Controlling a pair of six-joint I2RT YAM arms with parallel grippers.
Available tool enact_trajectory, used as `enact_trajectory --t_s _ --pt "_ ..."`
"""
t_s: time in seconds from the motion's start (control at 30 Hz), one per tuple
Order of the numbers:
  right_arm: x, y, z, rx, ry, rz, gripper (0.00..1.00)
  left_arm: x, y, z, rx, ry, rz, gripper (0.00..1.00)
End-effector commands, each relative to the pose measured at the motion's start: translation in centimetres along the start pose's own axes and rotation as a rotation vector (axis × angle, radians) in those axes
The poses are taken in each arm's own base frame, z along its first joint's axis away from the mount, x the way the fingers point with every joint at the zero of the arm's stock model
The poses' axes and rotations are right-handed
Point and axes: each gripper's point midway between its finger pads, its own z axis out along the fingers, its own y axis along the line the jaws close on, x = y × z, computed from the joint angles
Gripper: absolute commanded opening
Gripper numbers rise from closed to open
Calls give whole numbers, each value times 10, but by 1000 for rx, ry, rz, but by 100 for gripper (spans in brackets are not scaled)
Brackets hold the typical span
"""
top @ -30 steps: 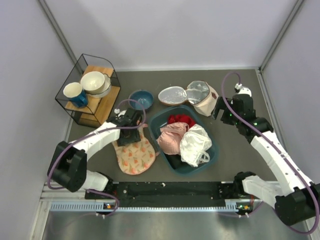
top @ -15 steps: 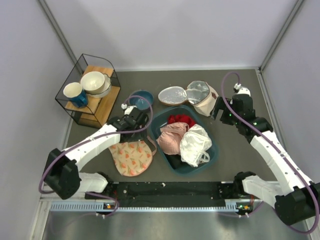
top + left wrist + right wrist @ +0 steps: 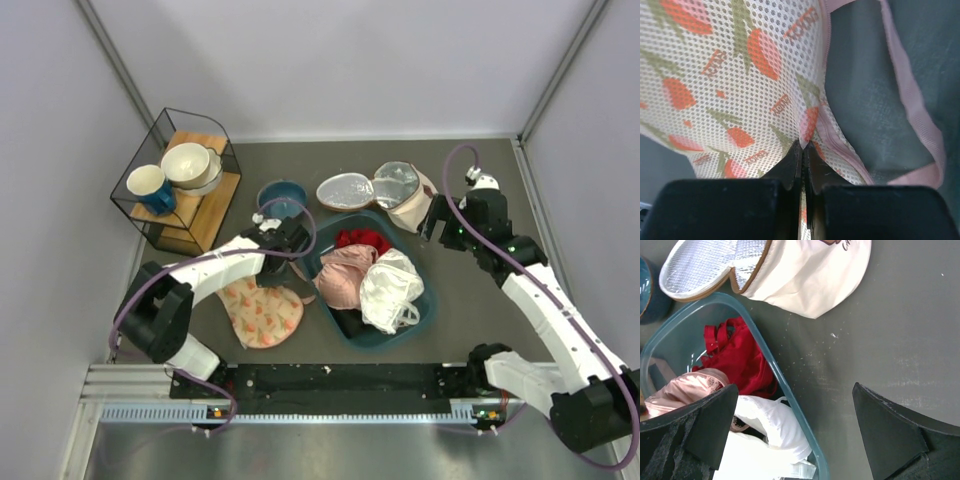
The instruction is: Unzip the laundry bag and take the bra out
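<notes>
The laundry bag [image 3: 262, 312] lies flat on the table left of the teal basin [image 3: 428, 300]. Up close, the laundry bag [image 3: 740, 90] is peach mesh with an orange-red print, and its pink loop strap [image 3: 910, 100] trails to the right. My left gripper [image 3: 290, 262] is at the bag's upper right edge. In the left wrist view the left gripper [image 3: 803, 146] is shut, pinching a fold of mesh beside the zip seam. My right gripper [image 3: 440, 222] hovers open above the table by the basin's far right corner; the right gripper [image 3: 795, 390] holds nothing. The bra is in the basin.
The basin [image 3: 770, 365] holds a red garment [image 3: 362, 240], a pale pink lacy garment [image 3: 345, 275] and a white glossy bundle [image 3: 390, 290]. A beige pouch with silver lining [image 3: 405, 200] lies open behind it. A blue bowl [image 3: 282, 197] and a wire rack with cups [image 3: 180, 180] stand at the left.
My left gripper moved right along the bag's top edge toward the basin, then shut on the mesh. The bag shifted slightly. The right arm stayed still.
</notes>
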Motion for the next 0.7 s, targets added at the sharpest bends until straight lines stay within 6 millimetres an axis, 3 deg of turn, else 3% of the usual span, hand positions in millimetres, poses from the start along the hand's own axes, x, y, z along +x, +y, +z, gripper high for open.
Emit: enact_trajectory --t_s 0.0,0.13,0.17,0.27,0.33,0.37,0.4,0.53,0.67 --pt "-18 19 -17 -104 -74 -36 99 -42 7 -46 35 -158 -36 0" --pt "-18 54 -28 -231 -58 -92 98 -71 7 -105 201 -285 -85 0" --pt "-17 75 -37 -291 -58 -135 98 -76 5 -116 239 -307 -95 0" --pt "-21 110 -48 -353 -80 -221 98 -95 1 -155 363 -405 -139 0" --pt "-7 141 -54 -429 -39 -276 98 -106 2 -178 416 -455 -168 0" --pt "-7 155 -60 -475 -33 -283 98 -109 2 -184 433 -465 -175 0" --pt "4 169 -61 -506 -1 -307 98 -114 3 -193 450 -483 -193 0" --pt "25 213 -77 -652 43 -350 98 -123 -2 -205 490 -497 -211 0" --pt "42 240 -90 -753 73 -371 98 -127 -7 -205 494 -487 -205 0"
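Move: The left hand already has its fingers shut on the laundry bag near its far edge, down by the table; the bag's middle is some 8 cm back and 2 cm left, about 2 cm lower. The teal bin's middle lies about 25 cm right, level with that hand, and the blue bowl 19 cm ahead, 3 cm right. From the right hand the bag is about 41 cm left, 14 cm back and 17 cm down, with the bin between, 14 cm left and 9 cm back. Keeping its pinch on the laundry bag, the left hand hoists it straight up by about 21 cm, drifting slightly forward while the wrist swings the fingers up towards forward and rolls its left side down. Meanwhile the right hand sweeps some 20 cm left over the bin towards the bag, also easing back and up, turning about 40 degrees counter-clockwise, jaws wide open and empty. ##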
